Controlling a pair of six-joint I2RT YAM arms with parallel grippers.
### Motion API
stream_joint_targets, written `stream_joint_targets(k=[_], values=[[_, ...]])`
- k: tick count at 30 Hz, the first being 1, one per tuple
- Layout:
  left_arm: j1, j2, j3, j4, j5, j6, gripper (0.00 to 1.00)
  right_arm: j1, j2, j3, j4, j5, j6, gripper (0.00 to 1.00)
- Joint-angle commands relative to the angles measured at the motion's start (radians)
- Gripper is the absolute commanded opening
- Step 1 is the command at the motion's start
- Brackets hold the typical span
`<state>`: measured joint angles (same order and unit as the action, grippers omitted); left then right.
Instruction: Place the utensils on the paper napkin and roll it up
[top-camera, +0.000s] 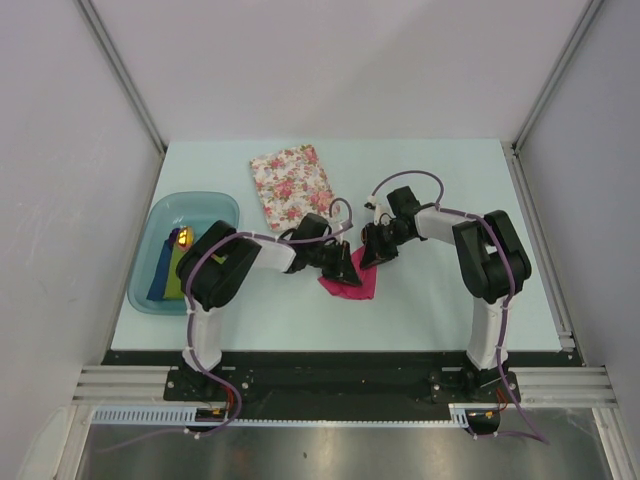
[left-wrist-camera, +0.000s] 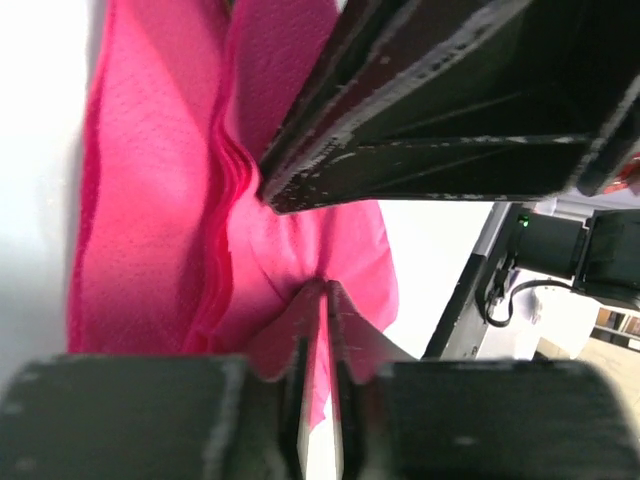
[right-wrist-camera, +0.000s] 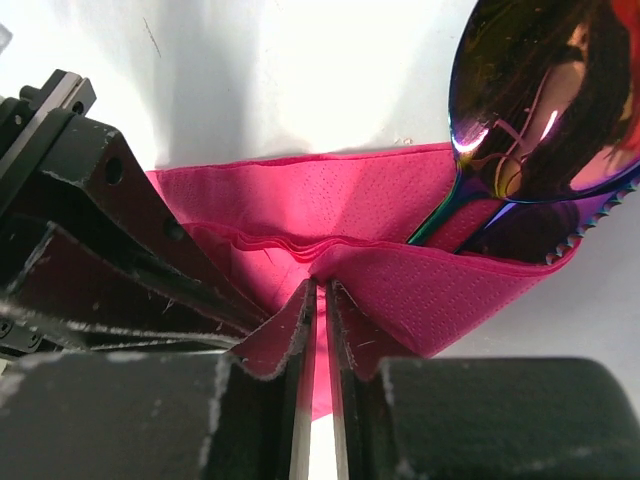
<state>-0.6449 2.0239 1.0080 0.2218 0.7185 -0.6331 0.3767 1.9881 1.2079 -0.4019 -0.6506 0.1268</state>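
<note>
The magenta paper napkin (top-camera: 354, 286) lies crumpled and folded at the table's middle, between both arms. My left gripper (top-camera: 349, 268) is shut on a pinched fold of it (left-wrist-camera: 327, 292). My right gripper (top-camera: 377, 252) faces it from the right, also shut on a fold (right-wrist-camera: 322, 287). In the right wrist view the spoon's shiny bowl (right-wrist-camera: 545, 95) sticks out of the napkin (right-wrist-camera: 400, 190), its stem tucked into the fold. A second dark purple-blue utensil (right-wrist-camera: 520, 228) lies under the spoon, mostly wrapped. The two grippers almost touch.
A white floral napkin (top-camera: 291, 185) lies behind the grippers. At the left stands a teal tub (top-camera: 143, 290) holding rolled blue and green napkins. Metal frame posts and grey walls border the pale table (top-camera: 450, 310).
</note>
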Motion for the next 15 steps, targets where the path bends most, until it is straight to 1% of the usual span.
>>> stream_joint_targets(k=[1, 2, 4, 5, 6, 7, 8, 9, 10, 11, 13, 14, 15], values=[[-0.006, -0.016, 0.014, -0.068, -0.053, 0.088, 0.19, 0.013, 0.049, -0.047, -0.006, 0.121, -0.076, 0.13], [-0.004, -0.042, 0.014, -0.079, -0.05, 0.105, 0.26, 0.013, 0.046, -0.048, -0.006, 0.124, -0.084, 0.13], [0.01, -0.134, -0.005, -0.102, -0.03, 0.147, 0.33, 0.013, 0.041, -0.056, 0.0, 0.131, -0.092, 0.13], [0.019, -0.167, -0.015, -0.114, -0.031, 0.16, 0.41, 0.013, 0.038, -0.059, 0.001, 0.135, -0.095, 0.13], [0.042, -0.2, -0.037, -0.13, -0.031, 0.173, 0.45, 0.013, 0.037, -0.064, 0.003, 0.135, -0.098, 0.13], [0.056, -0.265, -0.045, -0.175, -0.039, 0.202, 0.49, 0.013, 0.034, -0.067, 0.005, 0.135, -0.098, 0.13], [0.073, -0.292, -0.052, -0.202, -0.051, 0.216, 0.58, 0.013, 0.034, -0.068, 0.006, 0.135, -0.098, 0.13], [0.111, -0.319, -0.068, -0.214, -0.054, 0.233, 0.65, 0.014, 0.034, -0.07, 0.009, 0.135, -0.095, 0.13], [0.129, -0.359, -0.075, -0.293, -0.057, 0.266, 0.73, 0.014, 0.035, -0.073, 0.011, 0.135, -0.095, 0.13], [0.149, -0.378, -0.084, -0.324, -0.062, 0.283, 0.75, 0.014, 0.035, -0.074, 0.011, 0.137, -0.095, 0.13], [0.208, -0.418, -0.112, -0.405, -0.068, 0.335, 0.76, 0.016, 0.037, -0.074, 0.012, 0.137, -0.095, 0.13], [0.223, -0.428, -0.124, -0.424, -0.082, 0.354, 0.88, 0.018, 0.037, -0.074, 0.012, 0.138, -0.093, 0.12], [0.249, -0.438, -0.149, -0.439, -0.088, 0.369, 0.89, 0.018, 0.037, -0.073, 0.014, 0.138, -0.093, 0.12]])
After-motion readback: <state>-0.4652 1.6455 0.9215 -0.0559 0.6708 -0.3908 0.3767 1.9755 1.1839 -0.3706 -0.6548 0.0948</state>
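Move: The left hand's shut tips are on the pink napkin's fold; the napkin's middle is roughly 2 cm ahead, at about the same height and neither left nor right of the hand. The spoon bowl is some 14 cm ahead and 4 cm to the right; the floral mat's middle is about 33 cm ahead and 20 cm left. From the right hand, the napkin's middle is about 3 cm left and 1 cm back. Up first, then sweeping left and a little forward at growing speed, the left hand comes free of the napkin's fold, ending about 8 cm left and 7 cm higher, its fingers spreading almost fully open and the wrist tilting some 15 degrees. The right hand stays put, its nearly shut fingertips still on the fold beside the utensils. ##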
